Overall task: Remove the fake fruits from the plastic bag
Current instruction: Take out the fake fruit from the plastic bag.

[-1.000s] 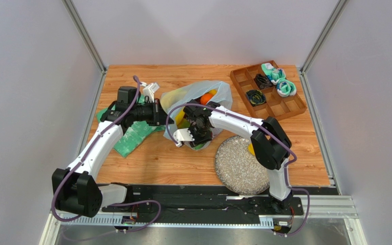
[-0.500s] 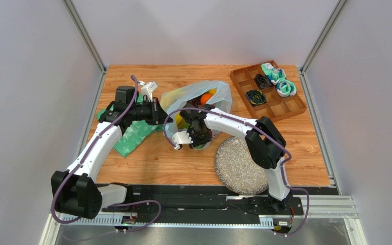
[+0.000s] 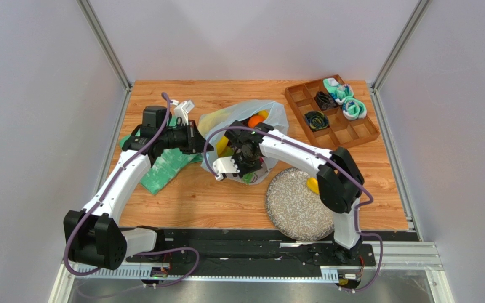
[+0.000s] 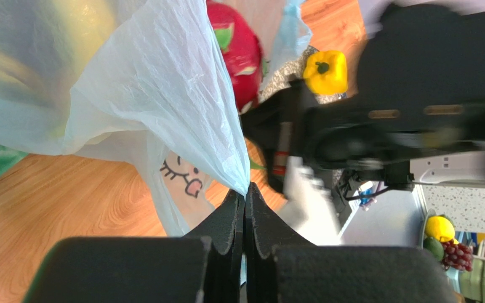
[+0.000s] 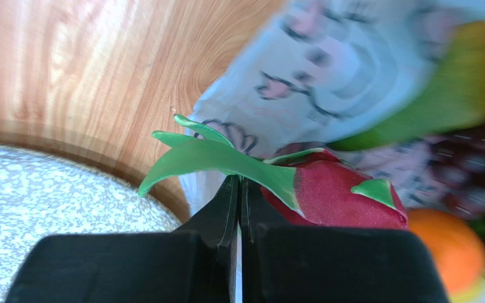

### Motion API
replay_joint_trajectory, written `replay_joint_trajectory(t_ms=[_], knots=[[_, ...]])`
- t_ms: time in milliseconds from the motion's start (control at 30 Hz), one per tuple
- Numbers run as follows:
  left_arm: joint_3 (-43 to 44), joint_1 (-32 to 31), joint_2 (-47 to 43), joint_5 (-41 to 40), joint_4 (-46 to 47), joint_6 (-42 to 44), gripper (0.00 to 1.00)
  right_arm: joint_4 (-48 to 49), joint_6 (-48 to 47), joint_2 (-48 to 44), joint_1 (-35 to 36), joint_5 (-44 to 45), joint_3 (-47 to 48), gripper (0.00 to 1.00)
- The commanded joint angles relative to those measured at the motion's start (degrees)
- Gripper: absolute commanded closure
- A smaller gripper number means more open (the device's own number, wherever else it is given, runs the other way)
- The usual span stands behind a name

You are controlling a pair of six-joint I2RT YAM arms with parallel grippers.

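The pale-blue plastic bag (image 3: 275,116) lies mid-table with its mouth open. My left gripper (image 3: 194,136) is shut on the bag's edge (image 4: 163,95) and holds it up; its jaws (image 4: 245,193) pinch the film. My right gripper (image 3: 246,163) is at the bag's near side, shut on a green leaf of the pink-red dragon fruit (image 5: 340,196), which also shows in the left wrist view (image 4: 239,50). An orange (image 3: 256,120) (image 5: 450,249), dark grapes (image 5: 473,164) and yellow-green pieces lie inside the bag (image 5: 327,95).
A speckled round plate (image 3: 295,205) with a yellow pepper (image 3: 313,185) sits at the front right of the bag. A brown compartment tray (image 3: 352,134) holding rolled socks stands at the back right. A green patterned cloth (image 3: 169,165) lies under my left arm.
My right wrist has shifted slightly at the bag's near side, first toward the left, then back, and has just closed on the dragon fruit's leaf. My left gripper has kept its hold on the bag.
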Motion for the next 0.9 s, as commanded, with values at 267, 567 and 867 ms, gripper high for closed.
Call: replay_joint_trajectory(t_ms=[267,567,867], knots=[[3.6,0.8,0.8,-0.6,0.5,1.3,1.00,-1.8,-0.1,-20.0,-0.2,-9.5,9.4,1.00],[5.5,0.9,0.8,-0.3,0.5,-1.7,1.00,-13.9,7.2,-30.0,0.8,-6.7,9.9,1.00],[7.5,0.9,1.5,-1.3,1.3,-0.4,1.00,-12.4,7.1,-44.4,3.9,0.9,-14.3,1.00]])
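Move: The granite-patterned plate, where the held dragon fruit is going, has its middle about 13 cm back and 17 cm to the right of the right hand, some 6 cm below. On it the yellow pepper lies 8 cm back and 21 cm right of that hand; in the bag the orange lies about 13 cm ahead and 2 cm right. From the left hand, the plate is roughly 16 cm back, 30 cm right and 21 cm below. The dragon fruit, already pinched by its green leafy end in the shut right fingers, is drawn up out of the bag some 20 cm, the hand tipping its left side up by up to about 25 degrees, then swings back and right towards the plate, starting to sink at the end. The left hand keeps its pinch on the bag's edge, easing up 3 cm and forward 2 cm. ##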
